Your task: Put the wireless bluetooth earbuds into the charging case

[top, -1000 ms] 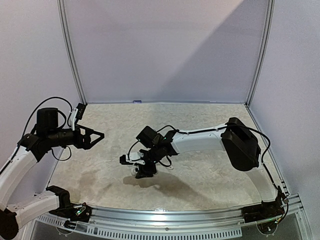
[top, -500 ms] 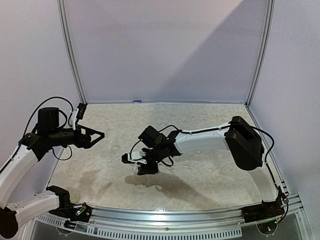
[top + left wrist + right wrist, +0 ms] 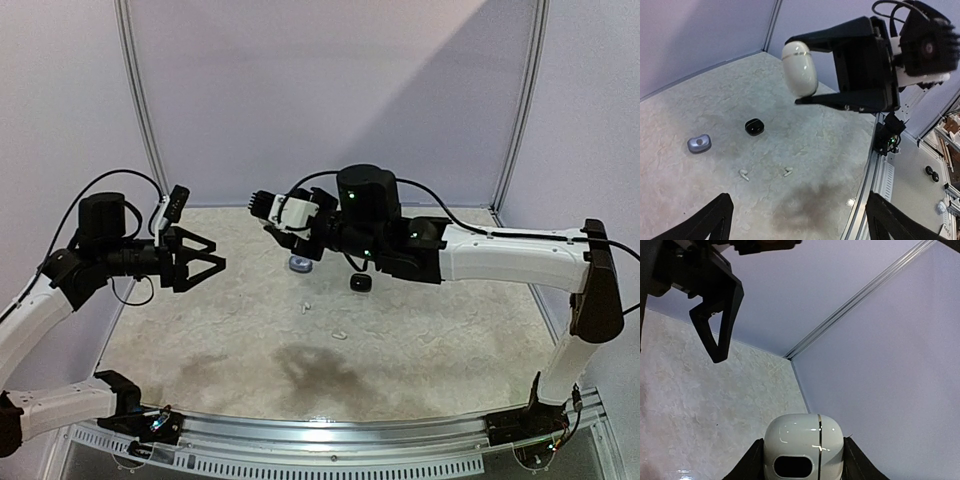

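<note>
My right gripper (image 3: pixel 272 230) hangs in the air above the back middle of the table, shut on a white charging case (image 3: pixel 800 69) with its lid closed. Seen from the right wrist, the case (image 3: pixel 802 445) sits between the two dark fingers (image 3: pixel 752 460). Two white earbuds (image 3: pixel 306 306) (image 3: pixel 340 335) lie loose on the table below; the left wrist view has them at mid-floor (image 3: pixel 744 174) (image 3: pixel 788 171). My left gripper (image 3: pixel 205 258) is open and holds nothing. It hovers left of the case, pointing toward it, fingers (image 3: pixel 710 225) wide apart.
A black case (image 3: pixel 360 284) and a blue-grey case (image 3: pixel 299 264) rest on the table under the right arm. A dark shadow (image 3: pixel 300 365) marks the front middle. The metal front rail (image 3: pixel 350 430) and the enclosure walls bound the table.
The right arm rose from the table with the white case and swung up and back toward the left gripper. The left gripper edged right.
</note>
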Motion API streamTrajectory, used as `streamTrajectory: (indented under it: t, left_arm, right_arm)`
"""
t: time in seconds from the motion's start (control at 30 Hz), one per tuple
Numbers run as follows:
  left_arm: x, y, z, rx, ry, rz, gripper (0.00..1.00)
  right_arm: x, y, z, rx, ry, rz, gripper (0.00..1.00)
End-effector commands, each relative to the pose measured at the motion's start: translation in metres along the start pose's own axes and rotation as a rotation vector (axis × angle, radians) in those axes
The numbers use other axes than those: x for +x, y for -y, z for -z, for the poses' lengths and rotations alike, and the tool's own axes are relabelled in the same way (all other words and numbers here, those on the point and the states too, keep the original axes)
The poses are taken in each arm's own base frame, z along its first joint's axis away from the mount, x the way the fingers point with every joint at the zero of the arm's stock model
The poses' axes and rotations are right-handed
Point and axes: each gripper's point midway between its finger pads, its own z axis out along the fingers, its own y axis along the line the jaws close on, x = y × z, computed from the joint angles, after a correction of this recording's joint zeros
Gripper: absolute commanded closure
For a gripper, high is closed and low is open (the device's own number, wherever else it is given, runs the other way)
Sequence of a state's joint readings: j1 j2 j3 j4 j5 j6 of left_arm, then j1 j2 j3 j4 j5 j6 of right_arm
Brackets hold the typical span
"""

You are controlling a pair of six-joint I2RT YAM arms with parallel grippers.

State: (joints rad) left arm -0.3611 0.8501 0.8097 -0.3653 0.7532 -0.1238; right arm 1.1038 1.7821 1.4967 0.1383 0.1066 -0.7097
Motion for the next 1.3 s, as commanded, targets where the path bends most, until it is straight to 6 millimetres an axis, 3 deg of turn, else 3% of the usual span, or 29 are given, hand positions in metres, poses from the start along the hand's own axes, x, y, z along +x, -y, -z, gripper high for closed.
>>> streamTrajectory:
  t: [0.0, 0.1, 0.37, 0.63, 0.93, 1.2, 1.27]
  left_arm:
    - [-0.035, 0.019, -0.008, 0.052, 0.062, -0.057, 0.06]
    - [-0.050, 0.026, -0.013, 0.078, 0.100, -0.058, 0.06]
    - [-0.049, 0.017, -0.030, 0.045, 0.076, -0.041, 0.12]
    - [-0.066, 0.026, -0.032, 0.101, 0.150, -0.032, 0.29]
    - [-0.062, 0.032, -0.034, 0.135, 0.139, -0.039, 0.56]
    - [-0.060, 0.048, -0.035, 0.224, 0.130, -0.075, 0.52]
    - [-0.061, 0.048, -0.035, 0.223, 0.130, -0.073, 0.56]
  right_arm:
    - [-0.009, -0.005, -0.001, 0.044, -0.012, 0.142, 0.75]
    - [-0.020, -0.008, 0.000, 0.043, 0.007, 0.188, 0.75]
    - [-0.052, -0.025, 0.004, -0.011, 0.108, 0.247, 0.75]
    - [-0.060, -0.040, 0.005, -0.060, 0.147, 0.272, 0.76]
    - [-0.072, -0.033, 0.006, -0.033, 0.177, 0.262, 0.77]
    - [-0.075, -0.018, 0.006, 0.036, 0.166, 0.245, 0.79]
    - [-0.076, -0.017, 0.006, 0.043, 0.169, 0.242, 0.79]
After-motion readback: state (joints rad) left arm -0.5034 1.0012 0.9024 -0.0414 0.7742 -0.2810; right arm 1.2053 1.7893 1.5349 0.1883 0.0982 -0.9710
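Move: My right hand already grips the white charging case. The case sits about 10 cm to the right of my open left fingertips, 6 cm farther out and 4 cm higher; so from the right hand, the left fingertips are 10 cm left, 6 cm back and 4 cm down. Some 31 cm below the right hand on the table lie the blue case (19 cm ahead, 1 cm right) and the nearer white earbud (5 cm ahead, 3 cm right). I raise my left hand about 6 cm while taking it 5 cm right to the white case, tilting its fingers up some 10 degrees and narrowing them from wide open to about half, one on either side of the case. My right hand keeps its grip and draws the case back about 5 cm and 3 cm left to meet them, tipping up about 15 degrees, then lifts slightly. ##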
